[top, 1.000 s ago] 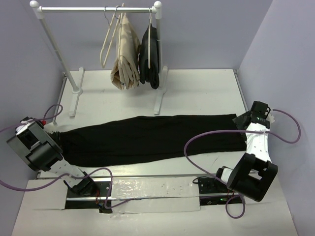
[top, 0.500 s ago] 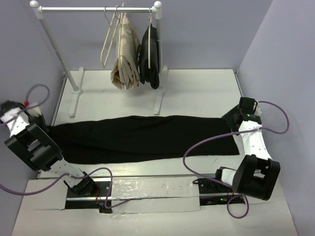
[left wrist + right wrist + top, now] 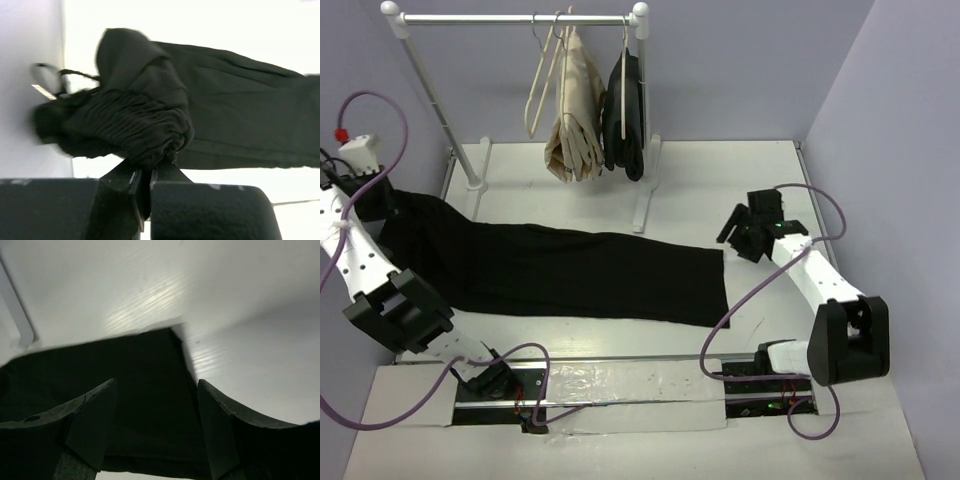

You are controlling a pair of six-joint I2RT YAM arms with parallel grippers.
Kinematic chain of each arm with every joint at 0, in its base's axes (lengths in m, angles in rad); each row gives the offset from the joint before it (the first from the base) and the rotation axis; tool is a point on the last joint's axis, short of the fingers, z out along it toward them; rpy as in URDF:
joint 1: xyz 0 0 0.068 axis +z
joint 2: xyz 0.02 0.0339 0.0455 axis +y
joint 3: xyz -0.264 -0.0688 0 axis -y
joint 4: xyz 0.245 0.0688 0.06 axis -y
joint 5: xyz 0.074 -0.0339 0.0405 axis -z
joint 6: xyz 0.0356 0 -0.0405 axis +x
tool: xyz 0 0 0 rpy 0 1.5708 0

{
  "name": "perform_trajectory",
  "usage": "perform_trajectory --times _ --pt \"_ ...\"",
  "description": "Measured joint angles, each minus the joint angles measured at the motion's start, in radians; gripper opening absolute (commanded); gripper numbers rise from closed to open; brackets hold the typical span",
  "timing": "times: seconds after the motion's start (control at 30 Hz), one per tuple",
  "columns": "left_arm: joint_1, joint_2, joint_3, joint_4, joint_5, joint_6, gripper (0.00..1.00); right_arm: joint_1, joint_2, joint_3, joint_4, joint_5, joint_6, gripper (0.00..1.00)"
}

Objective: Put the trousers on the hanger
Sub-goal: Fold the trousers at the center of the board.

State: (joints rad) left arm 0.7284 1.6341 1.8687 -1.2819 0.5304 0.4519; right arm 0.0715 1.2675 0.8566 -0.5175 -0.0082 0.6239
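The black trousers (image 3: pixel 570 270) lie lengthwise across the table, their waist end lifted at the far left. My left gripper (image 3: pixel 378 195) is shut on the gathered waistband (image 3: pixel 135 130), which bunches just above its fingertips (image 3: pixel 149 170). My right gripper (image 3: pixel 735 235) hovers open over the cuff end (image 3: pixel 150 370), which shows between its two fingers without touching them. The empty white hanger (image 3: pixel 538 80) hangs by its hook on the rail at the back.
A white clothes rack (image 3: pixel 520 18) stands at the back, its feet (image 3: pixel 645 190) on the table just behind the trousers. Beige trousers (image 3: pixel 575 110) and a small black garment (image 3: pixel 625 115) hang on it. Purple cables loop by both arms.
The left gripper shut on the waistband and drew it back and to the left, dragging the trousers leftward. The right arm swung left and now hovers over the cuff end.
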Motion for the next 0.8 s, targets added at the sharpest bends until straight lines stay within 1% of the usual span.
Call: perform_trajectory --times 0.1,0.2,0.33,0.43,0.63,0.8 --pt "-0.083 -0.015 0.000 -0.028 0.040 0.018 0.00 0.081 0.059 0.000 0.027 -0.023 0.031 0.72" --pt "-0.189 -0.066 -0.016 -0.035 0.082 0.048 0.00 0.145 0.115 0.005 0.041 -0.027 0.051 0.72" --pt "-0.264 -0.145 -0.072 -0.049 0.116 0.062 0.00 0.195 0.154 0.024 0.046 -0.032 0.060 0.72" --pt "-0.316 -0.188 -0.138 -0.055 0.144 0.067 0.00 0.221 0.158 0.043 0.064 -0.048 0.058 0.72" --pt "-0.436 -0.209 -0.293 -0.051 0.186 0.059 0.00 0.264 0.163 0.085 0.130 -0.134 0.014 0.72" --pt "-0.501 -0.243 -0.405 0.012 0.183 -0.005 0.00 0.303 0.189 0.111 0.180 -0.216 -0.028 0.72"
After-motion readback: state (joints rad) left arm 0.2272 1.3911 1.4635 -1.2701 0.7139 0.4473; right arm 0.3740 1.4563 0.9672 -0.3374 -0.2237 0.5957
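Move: The trousers' waistband is already pinched in the left hand, and the middle of the flat legs lies some 36 cm to that hand's right, 11 cm nearer the base and 26 cm below; the left rack foot is about 12 cm ahead and 8 cm right of it, equally low. From the open right hand the same middle is roughly 36 cm left, 10 cm back and 10 cm down. The hem's far corner lies 3 cm left and 5 cm back, the right rack foot 22 cm left and 11 cm ahead, both 10 cm below. The trousers' waistband, still pinched and held well above the table, is carried some 20 cm rightward by the left hand towards the middle of the legs, rising slightly, then sinking about 6 cm while the wrist turns clockwise. The right hand, fingers staying wide open, sweeps about 14 cm left past the hem corner and along the far edge, dipping 3 cm and coming back up, turning some 25 degrees counter-clockwise. ##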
